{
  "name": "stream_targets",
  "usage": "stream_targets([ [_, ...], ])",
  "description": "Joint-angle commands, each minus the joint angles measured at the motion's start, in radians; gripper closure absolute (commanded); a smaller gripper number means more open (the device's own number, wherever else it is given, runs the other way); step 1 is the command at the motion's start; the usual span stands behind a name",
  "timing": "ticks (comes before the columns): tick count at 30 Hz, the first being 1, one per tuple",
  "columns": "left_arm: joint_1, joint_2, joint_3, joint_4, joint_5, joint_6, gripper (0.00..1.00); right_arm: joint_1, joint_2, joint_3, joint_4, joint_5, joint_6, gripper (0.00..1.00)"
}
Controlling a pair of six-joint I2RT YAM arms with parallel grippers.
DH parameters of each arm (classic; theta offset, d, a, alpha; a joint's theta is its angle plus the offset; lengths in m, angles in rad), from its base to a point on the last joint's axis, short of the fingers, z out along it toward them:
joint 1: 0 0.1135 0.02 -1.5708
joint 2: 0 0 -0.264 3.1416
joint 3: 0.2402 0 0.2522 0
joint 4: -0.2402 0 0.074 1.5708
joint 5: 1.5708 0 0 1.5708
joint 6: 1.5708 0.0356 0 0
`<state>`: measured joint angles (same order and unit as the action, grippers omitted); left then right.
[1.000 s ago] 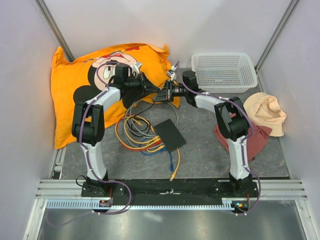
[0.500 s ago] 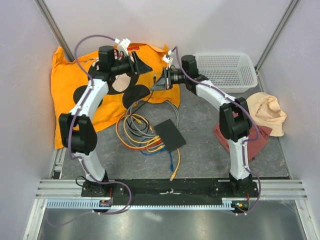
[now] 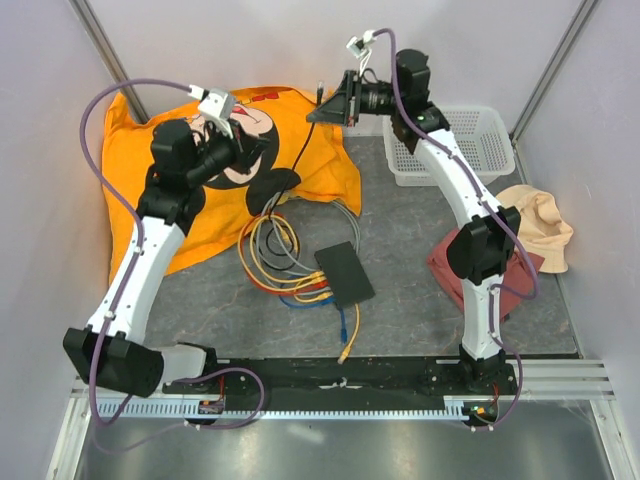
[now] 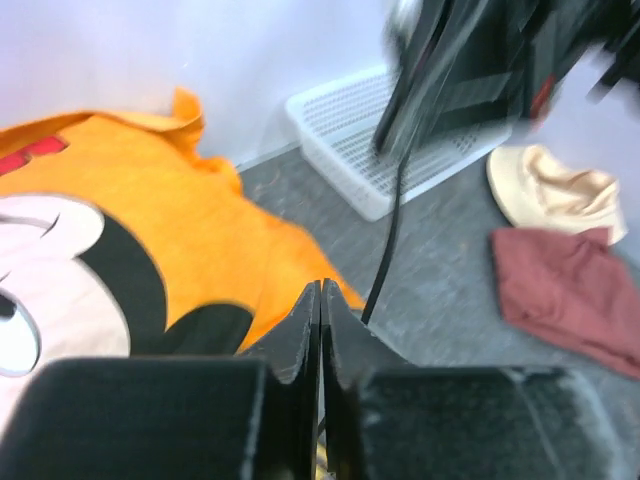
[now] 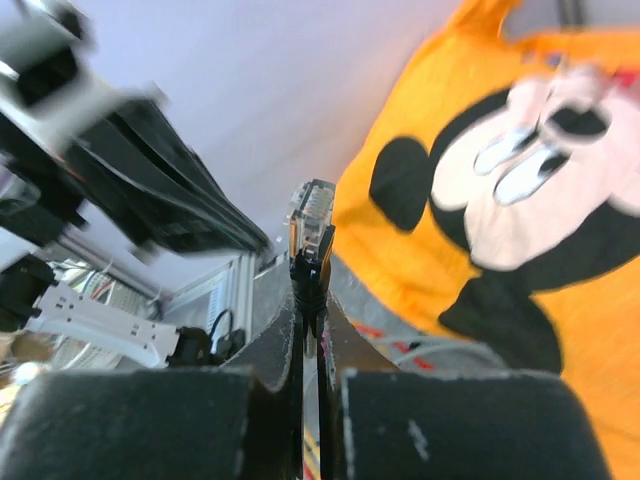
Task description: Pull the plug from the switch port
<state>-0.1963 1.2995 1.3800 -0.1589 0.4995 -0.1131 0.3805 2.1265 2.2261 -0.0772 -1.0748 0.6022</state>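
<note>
The flat black switch (image 3: 345, 274) lies mid-table, with yellow and orange cables (image 3: 262, 262) running into its near-left edge. My right gripper (image 3: 325, 108) is raised near the back wall and shut on the black boot of a clear plug (image 5: 312, 220), which sticks out past the fingertips (image 5: 296, 318). The plug is out of the switch, and its black cable (image 3: 298, 152) hangs down toward the cable pile. My left gripper (image 3: 268, 150) hovers over the orange pillow with its jaws shut (image 4: 321, 285). The black cable (image 4: 385, 250) passes just right of its tips, apart from them.
An orange Mickey pillow (image 3: 130, 180) fills the back left. A white mesh basket (image 3: 460, 140) stands at the back right, with a peach cap (image 3: 535, 225) and a maroon cloth (image 3: 515, 280) nearer. A loose blue cable (image 3: 343, 325) and a yellow plug end (image 3: 346, 352) lie near the switch.
My right gripper rose toward the back wall carrying the plug. My left arm swung up and left, away from the right gripper, and its jaws opened and then shut.
</note>
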Motion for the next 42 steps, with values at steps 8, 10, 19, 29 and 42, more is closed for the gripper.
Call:
stream_targets([
  [8,-0.071,-0.011,-0.252,-0.036,-0.045,0.021,0.99,-0.034,-0.088,0.291,0.007,0.176,-0.133,1.00],
  [10,-0.083,-0.020,-0.292,-0.039,-0.045,0.010,0.98,-0.032,-0.105,0.249,-0.036,0.196,-0.191,1.00],
  [19,-0.098,0.052,-0.370,-0.087,-0.187,0.021,0.98,-0.071,-0.256,-0.128,-0.398,0.633,-0.657,1.00],
  [29,-0.101,0.086,-0.476,-0.039,-0.138,0.000,0.98,-0.149,-0.301,-0.411,-0.464,1.339,-0.746,1.00],
  [42,-0.104,0.116,-0.478,-0.010,-0.145,0.018,0.98,-0.198,-0.252,-0.612,-0.510,1.334,-0.737,1.00],
])
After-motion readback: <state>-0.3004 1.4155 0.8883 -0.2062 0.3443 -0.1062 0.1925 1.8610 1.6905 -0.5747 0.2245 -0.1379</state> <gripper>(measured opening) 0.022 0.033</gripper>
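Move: The right gripper already holds the freed plug high up; the white basket lies about 38 cm to its right, 26 cm farther out and 35 cm lower. From that hand the switch is some 11 cm back, 6 cm right and 37 cm down, and the cable coil 4 cm back, 9 cm left. From the empty left gripper the coil is level with it, about 5 cm right and 37 cm down; the plug is roughly 10 cm ahead, 16 cm right and slightly above. Keep the right fingers shut on the black cable just behind the plug, lift about 10 cm more, then swing right some 28 cm and slightly forward while sinking about 30 cm towards the basket's near side, turning the fingers clockwise until they point forward and down. Lower the shut left gripper some 27 cm and a little back towards the coil, tipping it down about 35 degrees. ##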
